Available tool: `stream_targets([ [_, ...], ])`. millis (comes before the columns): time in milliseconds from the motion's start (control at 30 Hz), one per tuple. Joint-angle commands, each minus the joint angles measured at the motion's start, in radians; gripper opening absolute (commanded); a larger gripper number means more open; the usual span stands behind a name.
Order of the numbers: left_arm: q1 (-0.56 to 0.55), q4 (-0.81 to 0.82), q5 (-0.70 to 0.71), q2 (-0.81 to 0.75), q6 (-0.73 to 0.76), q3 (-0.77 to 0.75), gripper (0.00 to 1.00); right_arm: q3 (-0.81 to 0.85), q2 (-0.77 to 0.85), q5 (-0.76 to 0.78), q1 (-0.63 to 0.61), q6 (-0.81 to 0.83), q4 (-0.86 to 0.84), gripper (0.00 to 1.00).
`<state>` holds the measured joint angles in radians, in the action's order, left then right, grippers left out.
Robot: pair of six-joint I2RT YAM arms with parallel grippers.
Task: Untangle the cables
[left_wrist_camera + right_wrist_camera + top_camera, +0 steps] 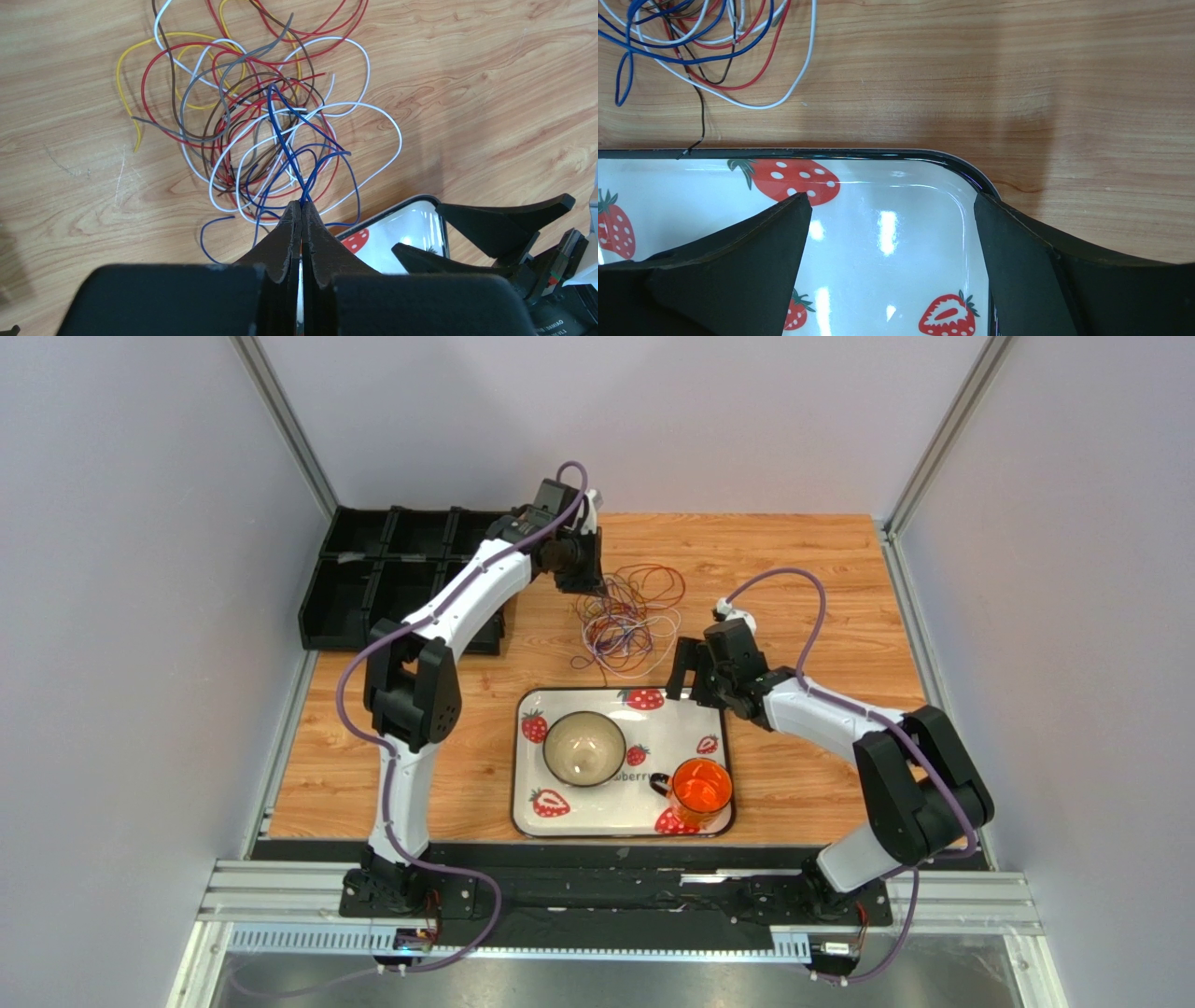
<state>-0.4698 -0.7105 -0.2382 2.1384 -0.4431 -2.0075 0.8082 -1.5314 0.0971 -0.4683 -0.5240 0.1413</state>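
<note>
The cables [627, 616] are a loose tangle of thin red, blue, white, yellow, grey and brown loops on the wooden table. In the left wrist view the tangle [267, 119] spreads out ahead of my left gripper [302, 204]. That gripper is shut, pinching a blue cable [286, 147] that rises from the pile to its tips. From above, the left gripper [578, 571] sits at the pile's far left edge. My right gripper [892, 199] is open and holds nothing. It hovers over the tray's far right corner, near the tangle's closest loops [703, 49].
A strawberry-print tray [526, 819] lies in front of the pile, holding a bowl [585, 748] and an orange cup [700, 788]. One dark cable end touches the tray rim [878, 152]. A black compartment bin [393, 567] stands at the back left.
</note>
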Motion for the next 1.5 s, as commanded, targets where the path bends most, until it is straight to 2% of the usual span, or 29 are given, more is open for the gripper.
stream_targets([
  [0, -0.004, -0.016, -0.012, -0.127, 0.043, -0.068, 0.0, -0.021, 0.069, -0.031, -0.001, 0.032, -0.072, 0.92],
  [133, -0.004, -0.087, -0.022, -0.149, 0.075, -0.143, 0.0, -0.038, 0.114, -0.075, 0.0, 0.044, -0.121, 0.92],
  [400, -0.004, -0.095, -0.064, -0.222, 0.073, -0.235, 0.0, 0.005, 0.073, -0.109, -0.001, 0.056, -0.109, 0.91],
  [667, -0.004, -0.003, -0.193, -0.271, 0.047, -0.234, 0.0, -0.079, 0.119, -0.125, 0.0, 0.062, -0.212, 0.92],
  [900, -0.003, 0.129, -0.242, -0.325, 0.007, -0.186, 0.0, -0.083, 0.12, -0.145, 0.0, 0.062, -0.236, 0.92],
  [1067, -0.003, 0.132, -0.245, -0.321, -0.014, -0.185, 0.0, -0.028, 0.125, -0.298, -0.007, 0.033, -0.269, 0.92],
  [1467, -0.001, 0.128, -0.222, -0.328, -0.029, -0.163, 0.0, 0.17, -0.145, -0.312, -0.052, -0.005, -0.345, 0.87],
])
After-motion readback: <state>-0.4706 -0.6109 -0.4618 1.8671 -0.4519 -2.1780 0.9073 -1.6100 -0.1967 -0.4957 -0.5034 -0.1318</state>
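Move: From my left hand, the cable tangle has its middle about 2 cm ahead, 4 cm to the right and 15 cm below. The strawberry tray is centred some 17 cm back and 3 cm right of this hand, and the glass bowl 15 cm back and 3 cm left, both well below. For my right hand, the same tangle lies about 14 cm ahead, 9 cm to the left and 6 cm down, with the orange mug 12 cm behind it. With my left fingers still shut on the blue cable, I haul it up off the tangle by about 24 cm, drawing back slightly and tilting the fingertips some 30 degrees up and out, then hold it high. My open right hand eases up a little, then sweeps left about 9 cm, finally forward too, turning counter-clockwise towards the tangle and the hanging blue strands. ##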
